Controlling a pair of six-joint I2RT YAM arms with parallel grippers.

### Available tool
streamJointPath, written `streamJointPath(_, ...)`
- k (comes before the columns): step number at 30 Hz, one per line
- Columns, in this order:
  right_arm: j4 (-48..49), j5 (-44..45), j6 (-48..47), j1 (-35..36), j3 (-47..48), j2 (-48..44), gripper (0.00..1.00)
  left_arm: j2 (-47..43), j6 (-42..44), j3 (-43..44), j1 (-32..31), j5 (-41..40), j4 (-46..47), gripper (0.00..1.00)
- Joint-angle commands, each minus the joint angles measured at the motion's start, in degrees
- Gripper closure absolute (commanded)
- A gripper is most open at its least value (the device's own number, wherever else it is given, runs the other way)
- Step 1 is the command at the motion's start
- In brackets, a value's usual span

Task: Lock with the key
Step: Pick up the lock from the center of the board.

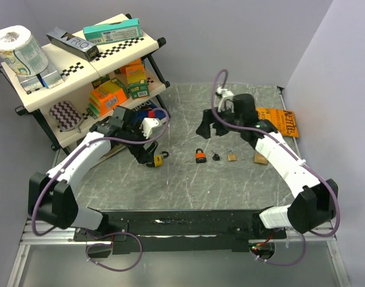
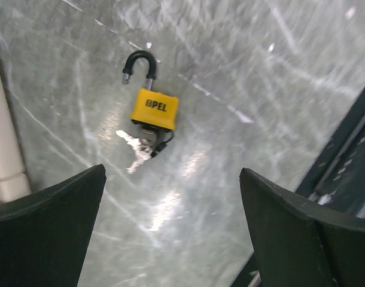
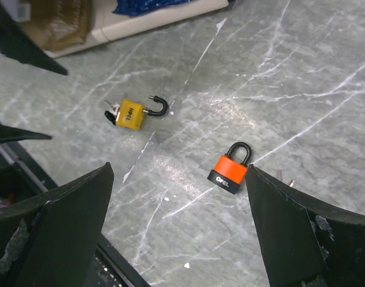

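A yellow padlock (image 2: 154, 108) lies flat on the grey marble table (image 1: 188, 185), its black shackle (image 2: 139, 63) swung open and a bunch of keys (image 2: 137, 146) stuck in its base. From above, the yellow padlock (image 1: 155, 160) sits just below my left gripper (image 1: 148, 150). My left gripper (image 2: 172, 173) is open and empty, hovering short of the lock. An orange padlock (image 3: 230, 170) with its shackle down lies beside my right gripper (image 3: 180, 167), which is open and holds nothing. The yellow padlock (image 3: 133, 115) shows farther off in the right wrist view.
Right of the orange padlock (image 1: 199, 156) lie a small black key (image 1: 216, 157), a brass padlock (image 1: 231, 155) and a tan block (image 1: 260, 158). A two-tier shelf (image 1: 81, 78) with boxes stands at the back left. An orange packet (image 1: 278, 119) lies at the back right.
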Motion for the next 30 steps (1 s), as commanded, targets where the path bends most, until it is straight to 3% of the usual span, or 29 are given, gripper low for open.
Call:
streamJointPath(1,2.11,-13.67,0.09,-6.96,-2.0,-1.49,0.0,5.75,9.67,5.95,-3.1,-4.88,-3.79,0.02)
streamJointPath(6,-0.61,-22.11,0.36,-10.59,-1.38,0.09,0.0,11.65,9.68,6.66,-7.05,-9.45,0.41,0.02)
streamJointPath(16,-1.84,-19.23,-0.26,-10.77,-3.76,-2.02,0.0,22.63,11.61,9.12,-11.28,-15.61,3.85,0.06)
streamJointPath(25,-0.89,-23.17,2.99,-11.29,-5.86,-3.07,0.0,27.56,10.39,9.47,-11.55,-17.37,5.96,0.16)
streamJointPath(30,-0.71,-23.0,3.52,-11.38,-5.43,-2.63,0.0,28.18,8.89,8.77,-11.63,-17.64,5.7,0.32)
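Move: The yellow lock with its open shackle lies about 4 cm ahead of my left hand, 4 cm to its right and some 14 cm below. The orange lock is roughly 15 cm to the right of the yellow one and about 1 cm farther out, with the loose key bunch another 5 cm to the right, level with the orange lock. From my empty right hand the yellow lock is some 15 cm to the left, 2 cm back and about 22 cm below. I sink my left hand about 12 cm onto the yellow lock, easing forward and right as it goes, while the wrist swings some 25 degrees so the fingers point nearly straight down around its body. Near the bottom I slow and start closing, only partway so far. My right hand, wide open, slips right, then draws back and slightly down. ##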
